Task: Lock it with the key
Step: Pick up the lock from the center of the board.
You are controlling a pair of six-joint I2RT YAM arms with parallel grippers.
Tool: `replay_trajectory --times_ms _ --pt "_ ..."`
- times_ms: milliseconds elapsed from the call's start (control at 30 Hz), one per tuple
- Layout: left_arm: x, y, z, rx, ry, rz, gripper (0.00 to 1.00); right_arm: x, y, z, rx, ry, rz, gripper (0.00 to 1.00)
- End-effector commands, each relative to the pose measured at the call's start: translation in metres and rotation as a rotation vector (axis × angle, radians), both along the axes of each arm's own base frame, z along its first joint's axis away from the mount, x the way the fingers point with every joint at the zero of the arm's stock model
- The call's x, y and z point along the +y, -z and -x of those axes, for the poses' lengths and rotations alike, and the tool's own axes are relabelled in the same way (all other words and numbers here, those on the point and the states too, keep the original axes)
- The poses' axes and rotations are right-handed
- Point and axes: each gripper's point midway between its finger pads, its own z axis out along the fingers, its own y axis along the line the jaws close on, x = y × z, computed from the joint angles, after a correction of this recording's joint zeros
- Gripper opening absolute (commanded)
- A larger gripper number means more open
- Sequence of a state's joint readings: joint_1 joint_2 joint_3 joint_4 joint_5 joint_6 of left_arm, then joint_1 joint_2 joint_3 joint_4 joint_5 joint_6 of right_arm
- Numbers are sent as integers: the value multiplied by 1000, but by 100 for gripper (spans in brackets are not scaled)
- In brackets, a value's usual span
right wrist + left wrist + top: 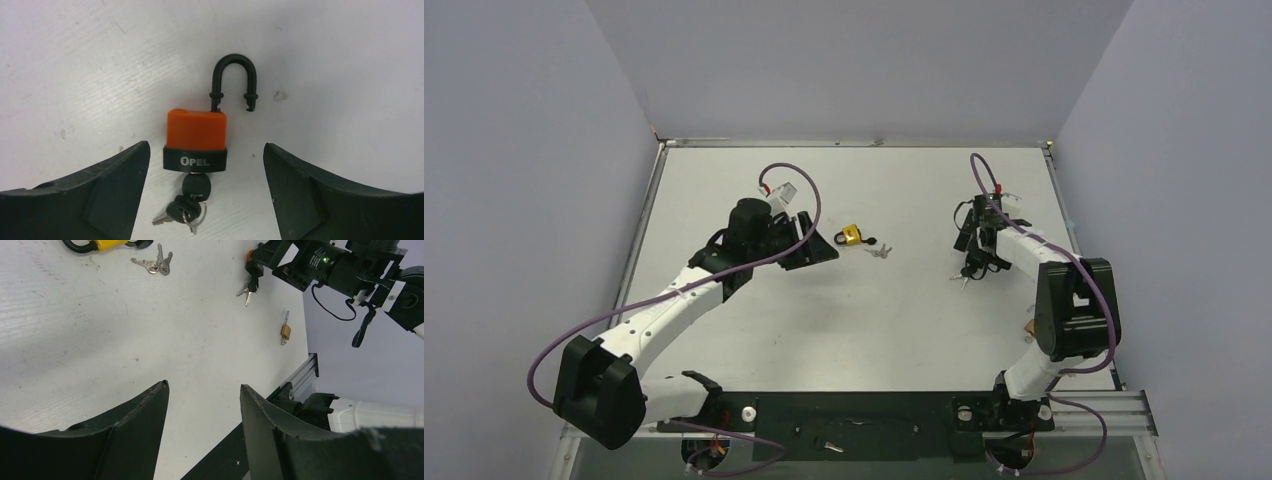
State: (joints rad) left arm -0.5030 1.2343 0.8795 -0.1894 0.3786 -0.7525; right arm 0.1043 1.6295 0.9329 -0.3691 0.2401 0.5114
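Observation:
The key is a small silver bunch on a ring, lying on the table just right of the yellow padlock; both also show in the top view, the key and the yellow padlock. My left gripper is open and empty, left of the yellow padlock. My right gripper is open, straddling an orange padlock without touching it. Its black shackle is open. A black-headed key sits in its keyhole, with a second one on the ring.
A small brass padlock lies near the table's right edge, partly hidden by the right arm in the top view. Grey walls close in on three sides. A rail runs along the near edge.

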Motion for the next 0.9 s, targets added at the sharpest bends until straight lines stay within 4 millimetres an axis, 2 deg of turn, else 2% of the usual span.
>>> replay_trajectory --times_ms 0,233,433,700,867 --pt "0 -23 -2 -63 19 29 52 6 -10 -21 -39 82 -13 77" --pt "4 -23 -2 -61 11 31 52 14 -3 -19 -17 141 23 72" --pt "8 -24 1 -64 5 28 52 11 1 -19 -18 137 63 59" --pt "11 -31 3 -73 -7 39 52 11 8 -15 -1 172 -23 62" --pt "10 -35 3 -69 -6 52 52 10 10 -17 -10 206 -44 60"
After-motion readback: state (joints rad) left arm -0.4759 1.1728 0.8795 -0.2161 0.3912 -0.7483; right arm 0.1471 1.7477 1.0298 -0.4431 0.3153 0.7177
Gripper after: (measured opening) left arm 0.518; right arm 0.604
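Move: The orange lock lies just below and ahead of the right hand, its middle about 3 cm forward, straight in line and some 2 cm down; its own bunch of keys trails about 5 cm nearer the base than the lock and 2 cm to its left. The loose keys lie about 23 cm left of the right hand and 4 cm farther out. From the left hand, the orange lock is roughly 36 cm right, 9 cm ahead and 18 cm below. Edging forward and left by a couple of centimetres, then sinking about 1.5 cm and easing back right a little, the right hand settles its fingers around the orange lock's body. It turns some 10 degrees clockwise while the fingers close partway, leaving small gaps beside the body, with no grip yet. The left hand, empty, drifts about 2 cm up and left. ##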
